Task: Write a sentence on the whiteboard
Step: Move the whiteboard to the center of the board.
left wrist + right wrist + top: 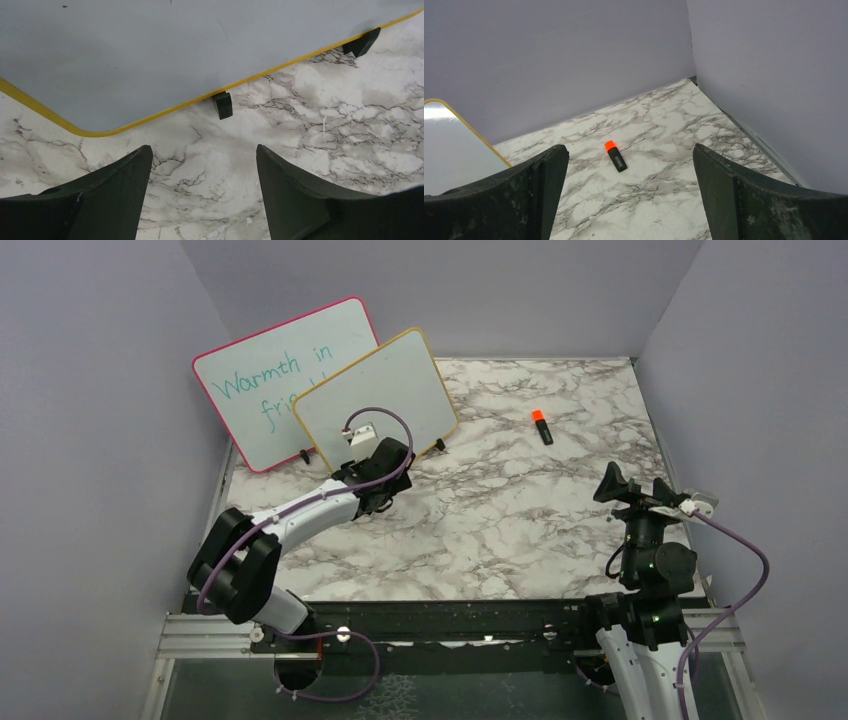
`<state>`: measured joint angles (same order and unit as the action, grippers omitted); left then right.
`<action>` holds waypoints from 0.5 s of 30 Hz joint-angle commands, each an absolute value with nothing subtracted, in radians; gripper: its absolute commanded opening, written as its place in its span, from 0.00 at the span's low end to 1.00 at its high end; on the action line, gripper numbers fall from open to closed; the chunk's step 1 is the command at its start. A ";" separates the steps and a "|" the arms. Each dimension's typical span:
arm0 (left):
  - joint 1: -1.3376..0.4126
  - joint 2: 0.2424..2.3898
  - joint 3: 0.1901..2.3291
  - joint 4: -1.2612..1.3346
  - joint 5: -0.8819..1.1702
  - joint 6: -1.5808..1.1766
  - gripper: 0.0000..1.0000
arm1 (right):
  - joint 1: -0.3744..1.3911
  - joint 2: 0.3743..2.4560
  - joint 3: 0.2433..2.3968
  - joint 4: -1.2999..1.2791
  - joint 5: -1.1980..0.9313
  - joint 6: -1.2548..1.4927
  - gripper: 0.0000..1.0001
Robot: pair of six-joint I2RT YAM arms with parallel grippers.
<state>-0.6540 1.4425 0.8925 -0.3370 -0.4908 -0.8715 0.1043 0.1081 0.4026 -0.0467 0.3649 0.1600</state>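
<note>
The whiteboard (385, 395) with the yellow-orange frame stands tilted at the back left on small black feet (222, 105). Its white face (150, 50) is blank, and no sentence shows on it in any view. My left gripper (392, 458) hovers just in front of the board's lower edge. In the left wrist view its fingers (202, 150) stand open over bare marble with nothing between them. My right gripper (635, 485) is raised at the near right, open and empty (629, 150). The board's corner (449, 150) shows at the left of the right wrist view.
A larger pink-framed whiteboard (270, 370) with teal writing leans behind the yellow one. A black marker with an orange cap (541, 427) lies on the marble table (480, 520) at the back right, also seen as the marker (615, 155) ahead of the right gripper. Purple walls enclose three sides.
</note>
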 commanded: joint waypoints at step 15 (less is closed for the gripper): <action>-0.658 1.712 1.039 -0.278 -0.598 -0.959 0.47 | 0.100 0.082 0.377 -0.017 0.374 0.173 1.00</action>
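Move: The near black foot at the lower edge of the yellow-framed whiteboard is about 6 cm ahead of the left hand, some 2 cm to its right and 5 cm below. The whiteboard's second black foot stands around 13 cm ahead and 13 cm right, similarly low; the whiteboard's lower left corner is roughly 2 cm ahead, 8 cm left and 4 cm below. From the right hand, the near foot is about 16 cm ahead, 44 cm left and 25 cm below. The left hand sinks about 4 cm towards the near black foot of the yellow-framed whiteboard, pushing forward nearly 3 cm with a slight drift right, so that the foot comes to line up with the middle of the gap between the fingertips. On the way the fingers, still pointing forward and down, narrow from about four fifths open to half open, the wrist turns only some 5 degrees counter-clockwise, and no touch on the foot or frame can be seen yet. ##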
